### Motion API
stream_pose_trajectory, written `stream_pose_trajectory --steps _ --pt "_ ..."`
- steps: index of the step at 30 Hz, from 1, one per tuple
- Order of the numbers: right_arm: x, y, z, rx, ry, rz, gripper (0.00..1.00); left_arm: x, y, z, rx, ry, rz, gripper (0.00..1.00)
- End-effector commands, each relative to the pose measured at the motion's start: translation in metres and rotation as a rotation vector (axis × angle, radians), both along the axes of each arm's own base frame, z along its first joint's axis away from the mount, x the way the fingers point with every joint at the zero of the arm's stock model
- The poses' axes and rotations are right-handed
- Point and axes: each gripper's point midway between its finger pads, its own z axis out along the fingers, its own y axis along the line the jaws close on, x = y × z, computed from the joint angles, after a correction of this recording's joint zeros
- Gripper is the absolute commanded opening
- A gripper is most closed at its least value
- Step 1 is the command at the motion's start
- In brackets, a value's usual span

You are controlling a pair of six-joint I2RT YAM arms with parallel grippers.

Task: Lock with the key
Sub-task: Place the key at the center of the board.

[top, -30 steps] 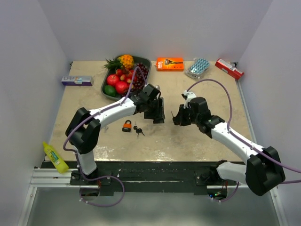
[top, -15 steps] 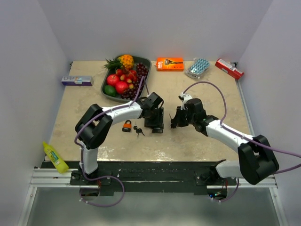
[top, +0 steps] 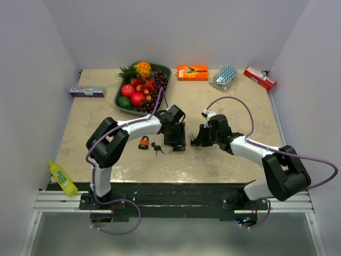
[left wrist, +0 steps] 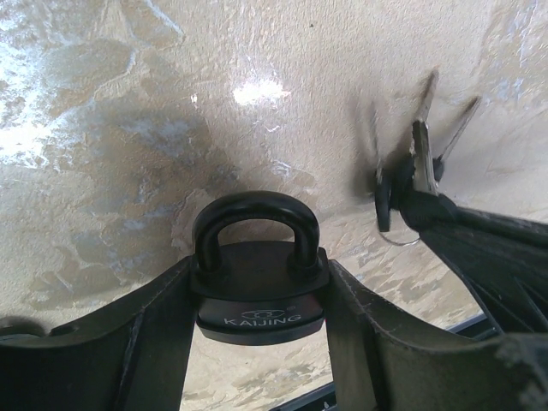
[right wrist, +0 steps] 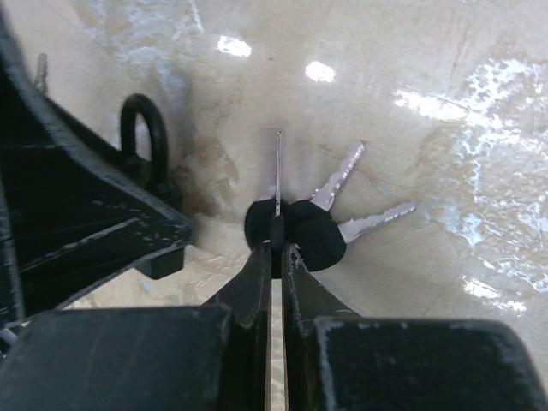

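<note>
My left gripper [top: 175, 142] is shut on a black padlock [left wrist: 257, 295] marked KAIJING and holds it low over the table, shackle [left wrist: 255, 214] pointing away from the wrist camera. My right gripper [top: 196, 140] is just to its right, shut on the black head of one key of a key bunch [right wrist: 312, 231]. That key's blade stands edge-on [right wrist: 278, 175], and two other keys fan out to the right. In the right wrist view the padlock's shackle [right wrist: 141, 137] shows to the left of the key. In the left wrist view the keys [left wrist: 415, 175] hang to the right of the padlock, apart from it.
An orange padlock [top: 144, 142] and its small keys [top: 156, 148] lie on the table left of my left gripper. A fruit tray [top: 117, 98] stands behind. An orange box [top: 192, 72], blue packet [top: 224, 76], red box [top: 259, 78], purple box [top: 86, 91] and yellow bottle [top: 62, 178] sit around the edges.
My left gripper has come down and nearer with the black padlock. My right gripper has moved down with the keys.
</note>
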Motion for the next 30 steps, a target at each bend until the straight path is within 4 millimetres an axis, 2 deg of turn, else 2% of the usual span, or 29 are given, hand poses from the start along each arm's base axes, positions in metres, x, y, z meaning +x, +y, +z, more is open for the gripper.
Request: stream_pose_trajectory --steps 1,2,7,9,13,14,18,21,26,30 --pt "0.004 -0.001 -0.004 0.024 0.022 -0.020 0.00 -0.006 0.005 -0.021 0.043 0.035 0.008 0.35" --pt "0.004 -0.002 -0.007 0.020 0.034 -0.022 0.00 -0.006 0.005 -0.022 0.047 0.036 0.007 0.41" --pt "0.004 -0.004 -0.012 0.001 0.069 -0.036 0.00 -0.006 0.008 -0.024 0.057 0.036 0.008 0.53" --pt "0.004 -0.004 -0.013 0.000 0.074 -0.036 0.00 -0.006 0.008 -0.023 0.056 0.037 0.008 0.62" --pt "0.000 -0.002 -0.014 0.013 0.087 -0.026 0.00 -0.005 0.009 -0.026 0.053 0.047 0.012 0.73" --pt "0.000 -0.001 -0.013 0.018 0.087 -0.023 0.00 -0.005 0.009 -0.027 0.053 0.048 0.011 0.79" --pt "-0.004 -0.004 -0.015 0.005 0.108 -0.026 0.00 -0.005 0.009 -0.029 0.056 0.056 0.013 0.83" --pt "-0.005 -0.005 -0.016 -0.001 0.116 -0.023 0.00 0.000 0.008 -0.022 0.050 0.035 0.007 0.85" --pt "-0.005 -0.010 -0.024 -0.042 0.147 -0.037 0.00 0.020 -0.002 0.014 -0.001 -0.065 -0.014 0.93" --pt "0.001 -0.019 -0.021 -0.092 0.154 -0.086 0.00 0.031 -0.004 0.041 -0.052 -0.131 -0.019 0.95"
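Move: The left gripper holds the black padlock right at its fingertips, its middle about 1 cm below them; the keys in the right gripper are some 6 cm to its right, 2 cm ahead. The spare keys lie about 9 cm left and 1 cm back, the orange padlock 15 cm left and 1 cm ahead. For the right gripper, the table spot for its keys is about 2 cm ahead, 1 cm left and 4 cm down; the black padlock is 7 cm left and 2 cm back. Lower the right gripper about 1.5 cm to bring the hanging keys down onto the table beside the black padlock, tipping it slightly, then hold there with the fingers still shut on one key. Once it is down, spread the left fingers nearly fully to let go of the padlock, and ease that hand roughly 1 cm forward and 1 cm up. ##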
